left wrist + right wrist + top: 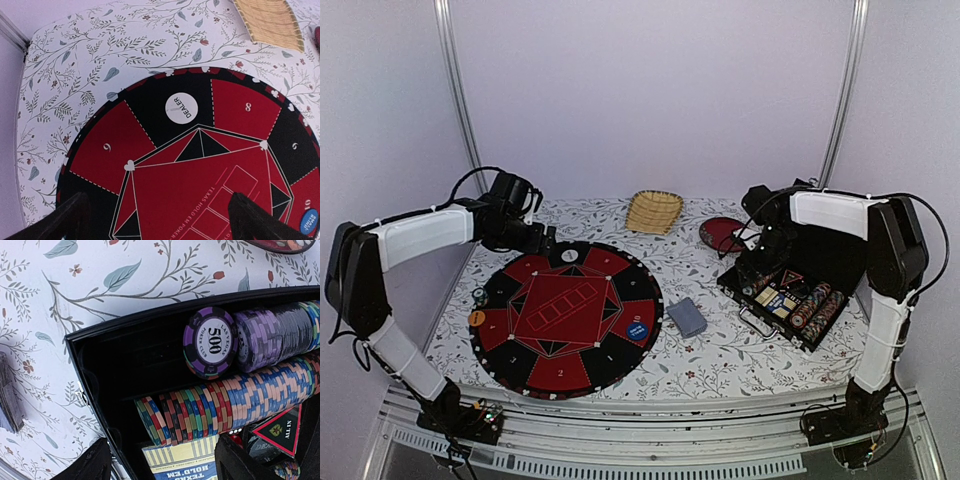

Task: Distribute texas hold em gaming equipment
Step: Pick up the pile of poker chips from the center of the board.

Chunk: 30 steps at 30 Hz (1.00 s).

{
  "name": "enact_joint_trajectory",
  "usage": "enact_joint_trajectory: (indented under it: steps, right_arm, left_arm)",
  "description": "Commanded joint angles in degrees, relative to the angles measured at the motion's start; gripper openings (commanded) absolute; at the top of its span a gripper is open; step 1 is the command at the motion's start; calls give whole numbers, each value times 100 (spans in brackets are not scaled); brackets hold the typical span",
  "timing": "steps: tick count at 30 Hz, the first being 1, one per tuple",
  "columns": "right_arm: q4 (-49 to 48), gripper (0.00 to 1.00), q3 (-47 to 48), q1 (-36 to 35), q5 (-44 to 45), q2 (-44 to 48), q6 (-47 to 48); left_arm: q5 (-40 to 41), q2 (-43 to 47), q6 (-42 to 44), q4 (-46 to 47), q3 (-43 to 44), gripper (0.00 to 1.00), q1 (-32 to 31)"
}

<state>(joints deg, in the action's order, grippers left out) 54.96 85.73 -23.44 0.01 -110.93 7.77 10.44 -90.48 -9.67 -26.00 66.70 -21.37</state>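
The round red-and-black poker mat [565, 318] lies left of centre. On it sit a white dealer button [569, 256] [181, 108] at the far rim and a blue button [637, 329] at the right. An orange chip [477, 317] and a dark chip [479, 295] lie at the mat's left edge. A blue-grey card deck [687, 317] lies beside the mat. My left gripper [545, 240] [160, 225] hovers open over the mat, with nothing between its fingers. My right gripper [760, 268] [165, 465] is open over the black chip case [790, 295], straddling a striped chip row [225, 405] and a card box [185, 460].
A woven basket [654, 211] [267, 20] stands at the back centre. A dark-red plate [723, 234] sits behind the case. A purple 500 chip [210, 342] fronts another chip row in the case. The case wall [80, 355] runs close by my right gripper's left finger.
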Motion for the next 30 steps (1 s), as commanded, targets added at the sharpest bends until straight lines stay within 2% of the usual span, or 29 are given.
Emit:
enact_joint_trajectory:
  steps: [1,3,9,19,30]
  right_arm:
    - [-107,72,329,-138,324,-73,54]
    - [-243,65,460,-210,460,-77,202]
    - [-261,54,816,-269,1111,-547,502]
    - [-260,53,968,-386,1563,-1237,690]
    - [-645,36,995,-503,2330,-1604,819]
  left_arm:
    - [-103,-98,132,16,-1,98,-20]
    - [-132,-116,132,24,9,98,-20]
    - [-118,-143,147,25,10,98,-18]
    - [-151,-176,209,20,6,98,-17]
    - [-158,-207,211,25,-19,98,-17]
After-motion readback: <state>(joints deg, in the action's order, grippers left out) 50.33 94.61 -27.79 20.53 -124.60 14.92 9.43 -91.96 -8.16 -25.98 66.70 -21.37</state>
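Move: The small leaning pile of poker chips with the 500 on its face lies in the case about 6 cm ahead of the right hand, level sideways and some 4 cm below. The purple chip stack is about 10 cm ahead and 3 cm right; the multicoloured chip row, 6 cm ahead and 5 cm right. The red plate is some 17 cm ahead, 3 cm left. From the left hand, the pile is roughly 50 cm right, 3 cm ahead and 12 cm down. The right fingers come down around the small pile at the near end of the purple stack and close to about half their starting gap; whether both pads touch can't be seen. To get there the hand hops up about 2 cm while reaching forward, then sinks some 6 cm from that peak and edges farther forward, rolling about 20 degrees so the fingertips slant to the right. ##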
